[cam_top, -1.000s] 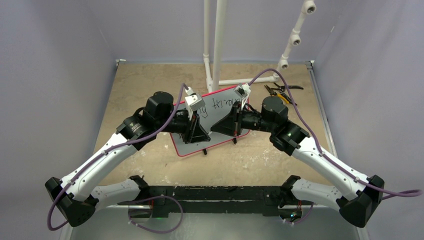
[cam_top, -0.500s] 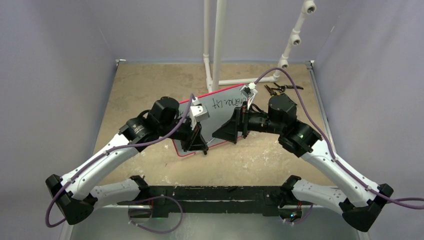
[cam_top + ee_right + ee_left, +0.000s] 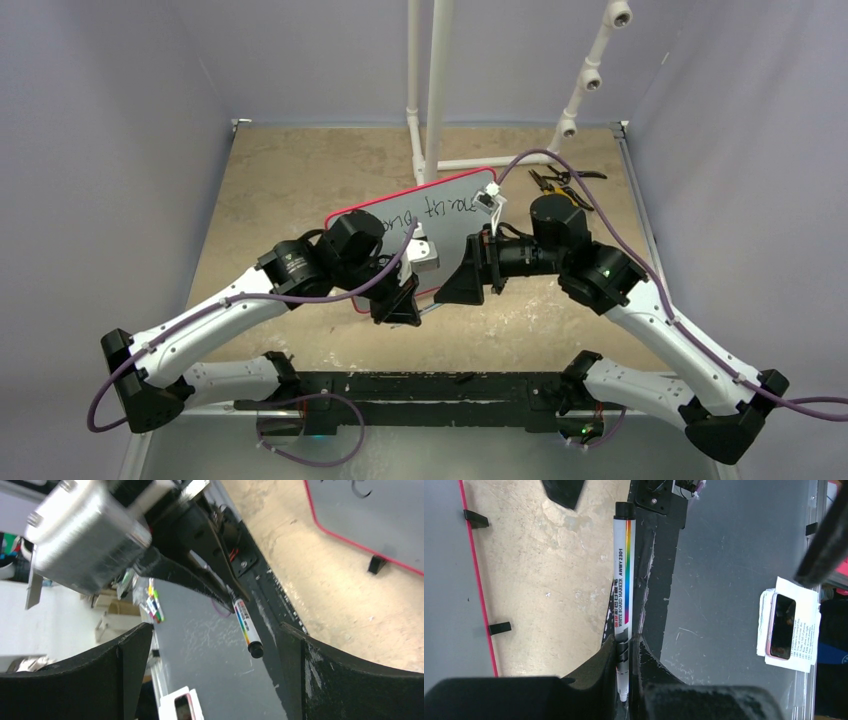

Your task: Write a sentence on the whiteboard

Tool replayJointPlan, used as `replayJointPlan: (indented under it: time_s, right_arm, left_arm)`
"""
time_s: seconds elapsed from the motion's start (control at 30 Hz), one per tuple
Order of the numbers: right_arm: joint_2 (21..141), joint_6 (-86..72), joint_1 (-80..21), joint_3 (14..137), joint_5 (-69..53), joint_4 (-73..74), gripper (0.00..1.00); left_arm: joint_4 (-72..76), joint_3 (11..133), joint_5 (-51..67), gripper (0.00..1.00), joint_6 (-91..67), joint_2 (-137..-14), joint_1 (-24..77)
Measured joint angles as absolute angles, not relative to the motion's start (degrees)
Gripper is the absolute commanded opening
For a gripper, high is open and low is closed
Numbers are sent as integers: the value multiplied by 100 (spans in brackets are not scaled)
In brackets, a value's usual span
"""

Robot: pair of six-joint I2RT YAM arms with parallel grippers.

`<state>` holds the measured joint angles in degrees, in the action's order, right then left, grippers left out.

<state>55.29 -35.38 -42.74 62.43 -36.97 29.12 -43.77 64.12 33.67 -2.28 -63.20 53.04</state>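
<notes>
The whiteboard (image 3: 455,225), pale grey with a thin red border, lies tilted on the table's middle. Black handwriting of the sentence (image 3: 450,208) shows along its far part; the arms cover the rest. My left gripper (image 3: 402,300) hangs over the board's near edge, shut on a white marker (image 3: 624,575) with a rainbow stripe and a black end. The marker's body points away from the fingers. My right gripper (image 3: 468,282) stands wide open beside it, holding nothing. In the right wrist view the marker (image 3: 246,627) hangs between my open fingers (image 3: 127,667), touching neither, with the board's corner (image 3: 370,520) beyond.
White pipe stands (image 3: 432,90) rise at the back of the table. Pliers (image 3: 562,180) lie at the back right. The black base rail (image 3: 420,385) runs along the near edge. A phone on papers (image 3: 781,625) lies on the grey surface beyond the rail.
The two grippers were close together over the board and are still near each other. My right gripper has opened. My left arm has swung toward the near edge with the marker in it.
</notes>
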Motion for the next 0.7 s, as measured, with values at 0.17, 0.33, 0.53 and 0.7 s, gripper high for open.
replayJointPlan:
  time_s: [0.17, 0.33, 0.53, 0.7]
  right_arm:
    - [5457, -3588, -4274, 5808, -4228, 2777, 82]
    - [5594, -3590, -4274, 5603, -4541, 2707, 72]
    - [5671, -3610, -4274, 5575, -4742, 2388, 59]
    - [5865, -3588, -4274, 5544, -4821, 2250, 53]
  left_arm:
    - [-4381, 6549, 3326, 0, -185, -6440, 5415]
    - [-4405, 6580, 3277, 0, -178, -6528, 5487]
    - [-4427, 6635, 3275, 0, -172, -6589, 5535]
    - [-4431, 6654, 3256, 0, -137, -6622, 5559]
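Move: The right hand, open and empty, goes for the whiteboard marker in the left fingers. The marker's middle lies about 4 cm to its left, 3 cm back and 5 cm below; the left gripper is some 8 cm left, 4 cm back and 5 cm lower. The whiteboard's middle is roughly 21 cm ahead, 8 cm left and 28 cm down. From the left hand, the marker's middle is about 4 cm right and 1 cm ahead, level in height. The left fingers keep their pinch on the marker near its writing tip, easing about 1 cm right, while the right hand sinks some 3.5 cm and draws back 2 cm, then edges left, to bring its fingers to either side of the marker's black-ended half. Its fingers close from wide open to about half, and it turns about 10 degrees counter-clockwise; whether they touch the marker can't be seen. ##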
